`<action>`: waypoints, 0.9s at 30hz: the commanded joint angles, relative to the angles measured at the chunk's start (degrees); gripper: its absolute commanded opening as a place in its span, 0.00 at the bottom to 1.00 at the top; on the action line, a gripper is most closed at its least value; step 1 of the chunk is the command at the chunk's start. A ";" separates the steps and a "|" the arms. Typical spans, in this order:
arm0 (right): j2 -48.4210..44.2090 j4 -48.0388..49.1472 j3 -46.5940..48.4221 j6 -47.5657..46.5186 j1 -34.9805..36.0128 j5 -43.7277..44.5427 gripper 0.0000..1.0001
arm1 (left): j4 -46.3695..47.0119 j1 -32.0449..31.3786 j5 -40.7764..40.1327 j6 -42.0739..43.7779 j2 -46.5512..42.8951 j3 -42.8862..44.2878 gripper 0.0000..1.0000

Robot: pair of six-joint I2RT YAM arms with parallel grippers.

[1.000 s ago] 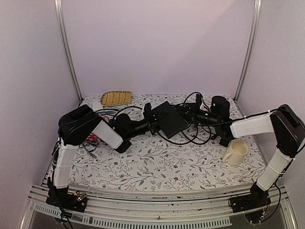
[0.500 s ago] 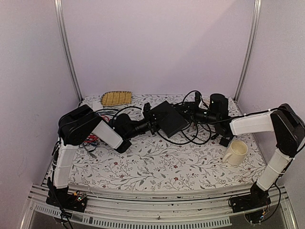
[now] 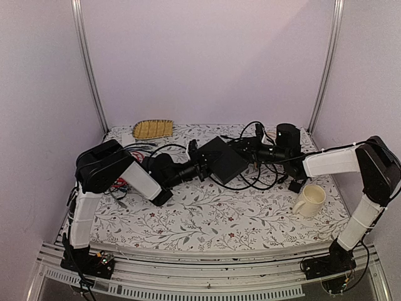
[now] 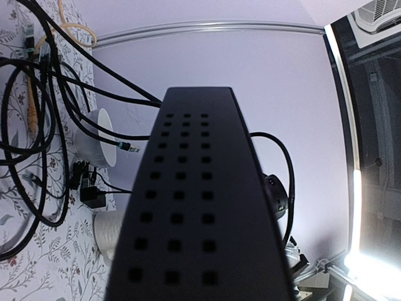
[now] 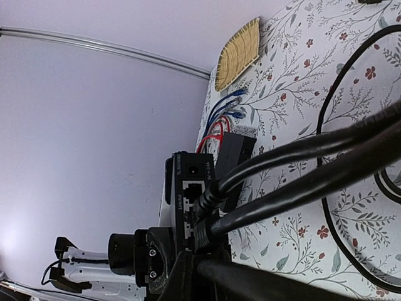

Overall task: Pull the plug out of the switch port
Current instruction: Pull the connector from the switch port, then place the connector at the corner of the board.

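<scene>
The black switch [image 3: 223, 158] is tilted up off the table at the back centre. My left gripper [image 3: 202, 167] is shut on its left edge. In the left wrist view its vented side [image 4: 188, 207] fills the middle and hides my fingers. The right wrist view faces the port row [image 5: 190, 191], where two black plugs [image 5: 210, 199] sit in sockets. My right gripper [image 5: 210, 260] is shut on a further plug at the low end of the row. Whether that plug is still seated is hidden by my fingers [image 5: 182, 279]. From above, the right gripper [image 3: 248, 147] meets the switch's right edge.
Loose black cables [image 3: 257, 177] loop on the floral cloth right of the switch. A white mug [image 3: 310, 199] stands near the right arm. A woven tray [image 3: 153, 128] lies at the back left. Red and blue wires [image 3: 122, 185] lie by the left arm. A thin black slab [image 5: 235, 157] lies behind the switch.
The right wrist has shifted slightly toward the back. The switch and left gripper have shifted a little lower. Both grips are unchanged.
</scene>
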 commanded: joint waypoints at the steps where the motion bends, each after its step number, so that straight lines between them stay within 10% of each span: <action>1: -1.38 1.13 0.34 -1.29 -4.81 5.29 0.01 | 4.51 0.92 -3.88 1.97 -3.95 -1.65 0.00; 27: -0.98 -7.24 -1.48 -2.87 -13.50 -3.13 0.07 | 5.50 2.28 -3.59 3.86 -6.46 -4.80 0.00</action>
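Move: The right hand already grips a plug in the switch port, with the port about 1 cm back and 2 cm left of it. From this hand the switch's middle is some 5 cm back and 4 cm left, and the black adapter is on the table roughly 24 cm right, 8 cm back and 15 cm below. The left hand still grips the switch's far side, the port lying about 10 cm to its right and 5 cm ahead. Keeping its fingers shut on the cable's plug end, the right hand pulls quickly straight out from the port face, to the right and forward, about 8 cm, while its wrist swings some 10 degrees clockwise, then drifts a couple of centimetres farther right and sinks slightly. The left hand keeps its grip on the switch and shifts about 2 cm to the left, away from the plug, dipping about a centimetre and turning slightly counter-clockwise. ##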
